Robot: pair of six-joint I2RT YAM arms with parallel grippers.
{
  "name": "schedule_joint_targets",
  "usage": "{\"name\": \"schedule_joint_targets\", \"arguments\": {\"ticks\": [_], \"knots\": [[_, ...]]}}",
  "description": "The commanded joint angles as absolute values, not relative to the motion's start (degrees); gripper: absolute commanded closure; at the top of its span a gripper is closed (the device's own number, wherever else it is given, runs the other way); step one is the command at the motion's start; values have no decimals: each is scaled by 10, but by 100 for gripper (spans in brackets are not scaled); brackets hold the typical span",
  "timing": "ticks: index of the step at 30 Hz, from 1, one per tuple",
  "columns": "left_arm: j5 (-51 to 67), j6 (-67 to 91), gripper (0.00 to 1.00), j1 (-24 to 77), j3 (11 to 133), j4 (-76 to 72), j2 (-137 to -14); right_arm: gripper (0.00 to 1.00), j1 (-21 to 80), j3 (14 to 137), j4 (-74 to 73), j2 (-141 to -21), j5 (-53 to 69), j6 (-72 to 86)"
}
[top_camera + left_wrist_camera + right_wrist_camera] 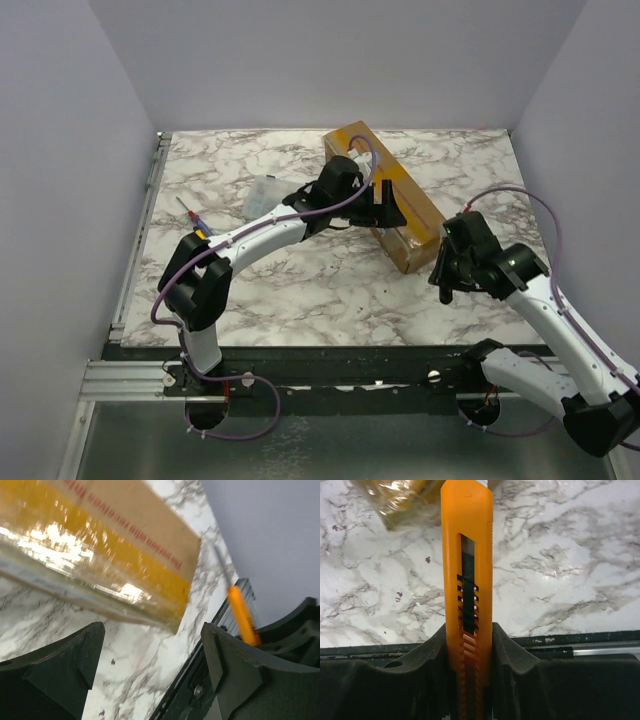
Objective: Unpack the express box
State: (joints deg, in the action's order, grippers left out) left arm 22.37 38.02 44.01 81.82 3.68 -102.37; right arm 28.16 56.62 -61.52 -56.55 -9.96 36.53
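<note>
The express box point(392, 190), a long brown carton with glossy tan tape and red print, lies slanted at the back of the marble table point(300, 290). My left gripper point(386, 208) hangs at its left side near the front end. It is open, and bare marble and part of the black rail show between the fingers point(235, 667). The box point(100, 540) fills the upper left of the left wrist view. My right gripper point(468, 650) is shut on an orange utility knife point(467, 555) that points toward the box's corner point(400, 495). That gripper point(447, 272) hovers just right of the box's near end.
A small clear plastic case point(262, 192) sits left of the box. A thin red-tipped tool point(192, 214) lies near the left edge. A black metal rail point(330, 358) borders the table's front. Grey walls close in the back and both sides.
</note>
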Motion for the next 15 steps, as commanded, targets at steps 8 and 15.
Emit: {"name": "schedule_joint_targets", "arguments": {"ticks": [8, 15], "knots": [[240, 340, 14, 461, 773, 65, -1025, 99, 284, 479, -608, -503, -116, 403], [239, 342, 13, 461, 773, 58, -1034, 99, 284, 480, -603, -520, -83, 370]]}}
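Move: The box's near end lies about 9 cm to the right of the empty left hand, 2 cm back and some 16 cm below; the knife lies roughly 12 cm back, 10 cm right and 5 cm lower, and the parts case about 11 cm ahead, 23 cm left and 20 cm down. From the right hand, already holding the knife blade-forward, the box's near end is some 8 cm ahead, 2 cm left and 9 cm lower. The left hand sinks about 5 cm and draws back some 3 cm towards the level of the box's near end, its wide-open fingers still pointing right and tipping slightly further down, with no grip taken on the cardboard. The right hand keeps its hold on the knife and eases down and back about 3 cm each way, drifting a little right, so that the knife draws back over the table from the near end, then holds still. ##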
